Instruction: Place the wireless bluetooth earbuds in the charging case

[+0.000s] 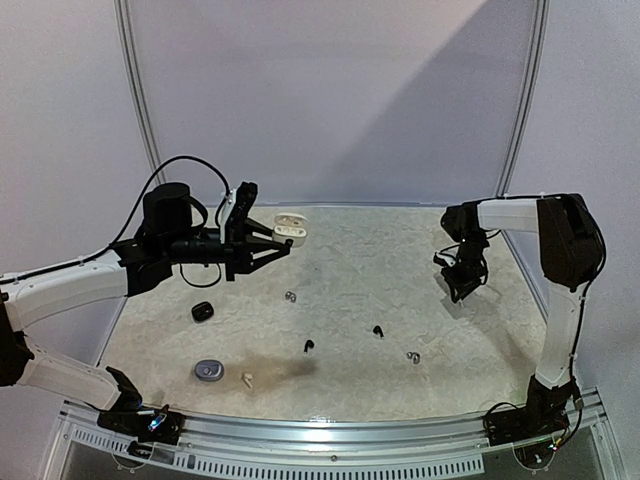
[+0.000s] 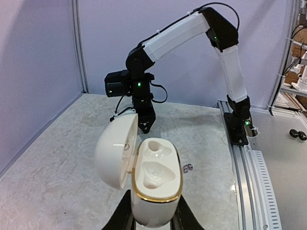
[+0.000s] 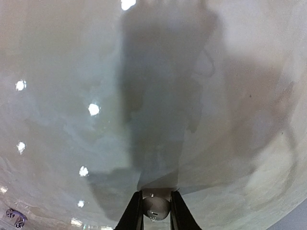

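Note:
My left gripper (image 1: pixel 284 240) holds the white charging case (image 2: pixel 156 184) above the table's far left, shut on its base. The lid is swung open to the left, and both gold-rimmed cavities are empty. My right gripper (image 1: pixel 463 288) is down at the table surface on the right. In the right wrist view its fingers (image 3: pixel 135 213) press on both sides of a small pale earbud (image 3: pixel 156 207). Loose earbuds lie on the table: silver ones (image 1: pixel 290 296) (image 1: pixel 413 357), black ones (image 1: pixel 309 346) (image 1: pixel 378 330), and a white one (image 1: pixel 245 378).
A black case (image 1: pixel 202 311) and a grey case (image 1: pixel 208 370) sit at the table's left front. A metal rail (image 1: pixel 330 425) runs along the near edge. White walls enclose the table at the back and sides.

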`<state>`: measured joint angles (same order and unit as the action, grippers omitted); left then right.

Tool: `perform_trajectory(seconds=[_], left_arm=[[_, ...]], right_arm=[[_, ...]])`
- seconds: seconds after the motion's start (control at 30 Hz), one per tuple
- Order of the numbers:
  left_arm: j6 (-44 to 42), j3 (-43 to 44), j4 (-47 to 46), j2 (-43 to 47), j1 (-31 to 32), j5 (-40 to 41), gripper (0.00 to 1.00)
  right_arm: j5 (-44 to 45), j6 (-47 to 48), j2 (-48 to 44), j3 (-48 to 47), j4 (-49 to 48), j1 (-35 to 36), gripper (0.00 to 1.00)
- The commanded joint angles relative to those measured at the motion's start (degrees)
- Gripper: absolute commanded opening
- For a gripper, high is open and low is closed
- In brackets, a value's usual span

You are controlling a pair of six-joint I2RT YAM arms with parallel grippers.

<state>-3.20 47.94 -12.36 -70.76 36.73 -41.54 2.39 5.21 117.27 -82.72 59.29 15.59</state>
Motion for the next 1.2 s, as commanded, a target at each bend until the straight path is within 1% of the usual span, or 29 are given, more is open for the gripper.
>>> perform_trajectory(seconds=[0.0, 0.07, 0.17, 0.23, 0.3, 0.33, 0.37, 0.47, 0.57, 0.63, 0.8, 0.87, 1.1, 1.17], left_arm=[[2.01, -0.13, -3.91, 0.09, 0.10, 4.53, 0.00], [2.44, -0.05, -5.64, -0.07, 0.18, 5.94, 0.00], [2.57, -0.04, -8.01, -0.55, 0.27, 7.82, 0.00], [2.72, -0.19, -9.91, -0.74, 0.40, 9.61, 0.00], [2.76, -0.45, -12.05, -0.87, 0.53, 11.52, 0.00], [2.63, -0.75, -13.44, -0.98, 0.61, 12.44, 0.00], [2.34, -1.01, -14.98, -1.11, 0.62, 13.13, 0.00], [0.59, -2.05, -20.74, -1.55, 0.80, 14.13, 0.00], [-0.66, -3.19, -25.45, -1.94, 0.89, 14.84, 0.00], [-0.79, -3.61, -26.64, -1.95, 0.89, 15.33, 0.00], [0.44, -4.38, -27.43, -1.82, 1.02, 15.36, 0.00], [0.57, -4.59, -27.46, -1.68, 1.14, 15.08, 0.00], [1.47, -4.96, -26.95, -1.16, 1.33, 14.91, 0.00], [1.74, -4.96, -26.92, -1.17, 1.33, 14.94, 0.00]], right_arm=[[-5.20, -3.39, -4.80, -4.82, 3.39, 0.80, 0.05], [-7.09, -4.54, -8.13, -8.39, 2.32, 3.24, 0.05], [-7.70, -7.30, -13.82, -14.14, -0.97, 9.43, 0.04], [-6.68, -8.94, -16.92, -17.29, -4.72, 13.83, 0.04], [-5.71, -10.22, -19.30, -18.92, -10.47, 17.93, 0.02], [-5.20, -10.88, -20.27, -18.92, -14.96, 19.85, 0.00], [-4.85, -12.04, -21.92, -18.59, -17.66, 21.67, 0.00], [-3.84, -13.24, -25.22, -16.35, -30.31, 27.38, 0.00], [-3.84, -10.94, -27.03, -13.50, -40.05, 33.37, 0.00], [-4.43, -9.04, -28.04, -11.33, -45.51, 36.26, 0.00], [-8.26, -8.24, -29.28, -4.76, -59.47, 40.13, 0.00], [-8.76, -7.37, -28.83, -3.71, -63.05, 41.37, 0.00], [-10.19, -5.83, -27.45, -3.68, -67.10, 41.80, 0.00], [-9.98, -3.68, -27.36, -3.68, -67.11, 41.82, 0.00]])
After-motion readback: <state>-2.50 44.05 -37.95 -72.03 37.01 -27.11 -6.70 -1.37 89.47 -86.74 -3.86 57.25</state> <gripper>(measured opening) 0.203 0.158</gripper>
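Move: The right hand already pinches a white earbud at the table; the open white charging case, held by the left hand, is about 35 cm to its left, 11 cm back and 28 cm higher. From the right hand, the nearer black earbud lies 18 cm left and 8 cm back, and the silver earbuds 11 cm left and 15 cm back, both at table height. The white earbud is roughly 37 cm right of the left hand, 11 cm farther out and 27 cm lower. Keeping its pinch on the white earbud, the right hand sweeps fast up some 42 cm and left about 35 cm towards the open case, edging forward at first and then drawing back, while the wrist swings the fingers from straight down to roughly level, pointing left. The left hand keeps its grip on the case and brings it up and a little forward, its fingers tilting up and swinging outward by some 20 degrees. ##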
